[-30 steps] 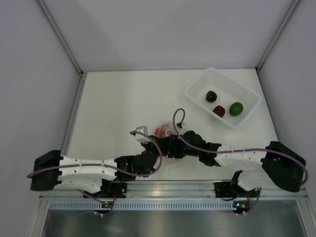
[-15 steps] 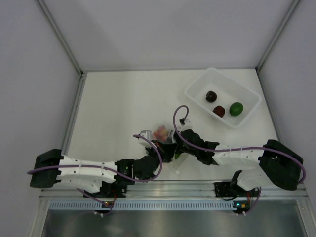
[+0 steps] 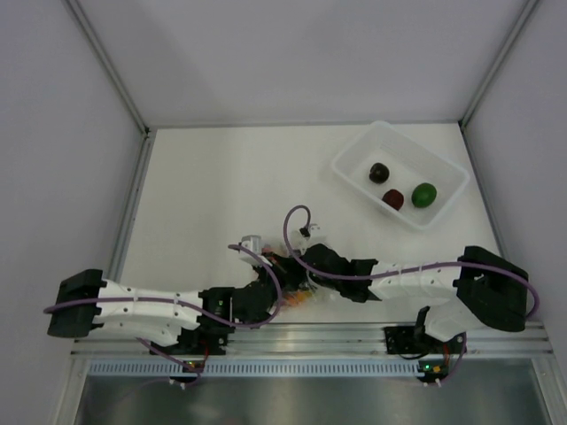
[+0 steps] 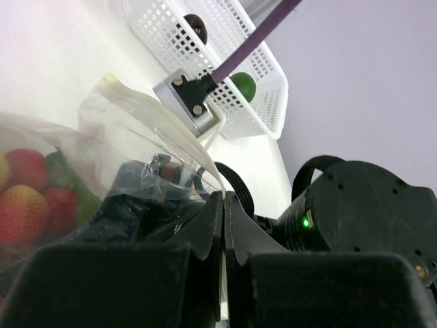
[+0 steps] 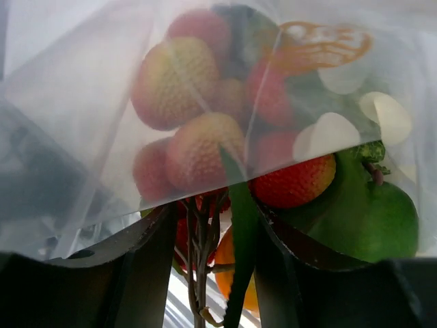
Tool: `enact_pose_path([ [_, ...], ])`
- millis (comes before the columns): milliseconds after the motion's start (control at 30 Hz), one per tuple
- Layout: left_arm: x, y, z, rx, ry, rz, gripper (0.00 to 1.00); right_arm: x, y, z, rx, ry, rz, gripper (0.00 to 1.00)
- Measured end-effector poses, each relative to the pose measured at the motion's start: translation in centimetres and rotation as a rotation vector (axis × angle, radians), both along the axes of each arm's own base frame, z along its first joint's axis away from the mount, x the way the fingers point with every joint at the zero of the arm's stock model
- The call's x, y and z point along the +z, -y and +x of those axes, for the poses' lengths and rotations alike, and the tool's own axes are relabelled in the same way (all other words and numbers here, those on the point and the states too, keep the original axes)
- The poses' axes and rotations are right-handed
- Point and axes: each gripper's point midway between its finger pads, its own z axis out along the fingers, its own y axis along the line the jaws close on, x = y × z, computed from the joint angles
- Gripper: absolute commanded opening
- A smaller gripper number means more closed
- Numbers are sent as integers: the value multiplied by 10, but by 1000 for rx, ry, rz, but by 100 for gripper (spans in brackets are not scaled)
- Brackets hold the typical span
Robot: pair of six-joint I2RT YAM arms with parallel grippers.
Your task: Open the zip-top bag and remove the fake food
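Note:
The clear zip-top bag (image 4: 102, 137) hangs crumpled between the two grippers near the table's front edge (image 3: 297, 285). My left gripper (image 4: 223, 196) is shut, with a thin edge of the bag's film pinched between its fingers. The fake food (image 5: 293, 181) is a cluster of red bumpy pieces with a green leaf, an orange piece and a green round piece (image 5: 382, 219); part of it lies behind the bag (image 5: 82, 82) and part hangs below its edge. My right gripper (image 5: 215, 212) is closed part-way on the cluster's stems and leaf. In the top view both grippers' tips are hidden under the wrists.
A white perforated tub (image 3: 407, 164) stands at the back right with a dark round piece, a maroon one and a green one in it; it also shows beyond the bag in the left wrist view (image 4: 205, 41). The metal rail (image 3: 310, 336) runs close in front of the grippers.
Both grippers, with the bag and the food between them, have stayed about where they were. An orange piece now shows below the bag.

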Motion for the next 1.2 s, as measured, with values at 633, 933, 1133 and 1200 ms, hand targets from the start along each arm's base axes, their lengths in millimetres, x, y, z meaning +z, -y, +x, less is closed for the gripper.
enact_pose_path([
  [633,-14,-21,7,82,-7,29,0,-21,-6,-35,210,-13,-114,14],
  [933,-13,-26,7,88,-6,27,0,-19,-3,-37,227,-6,-128,0],
  [1133,-5,-33,6,90,-6,-14,0,-7,13,-36,231,14,-189,0],
  [1200,-4,-34,7,95,-2,-16,0,-2,17,-35,238,27,-215,0],
])
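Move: The right hand, inside the bag with fingers half open, has the lychee stems roughly 3 cm back, 1 cm left and 2 cm below; the lychees hang about 2 cm ahead and 5 cm left of that hand, the orange some 4 cm back, 2 cm left and 4 cm below it. The left hand already grips the bag's rim; the stems lie about 3 cm back, 2 cm right and 16 cm below it. Right hand backs about 4 cm, dips, pinches the lychee stems, then lifts rightward; left hand draws the rim left. ##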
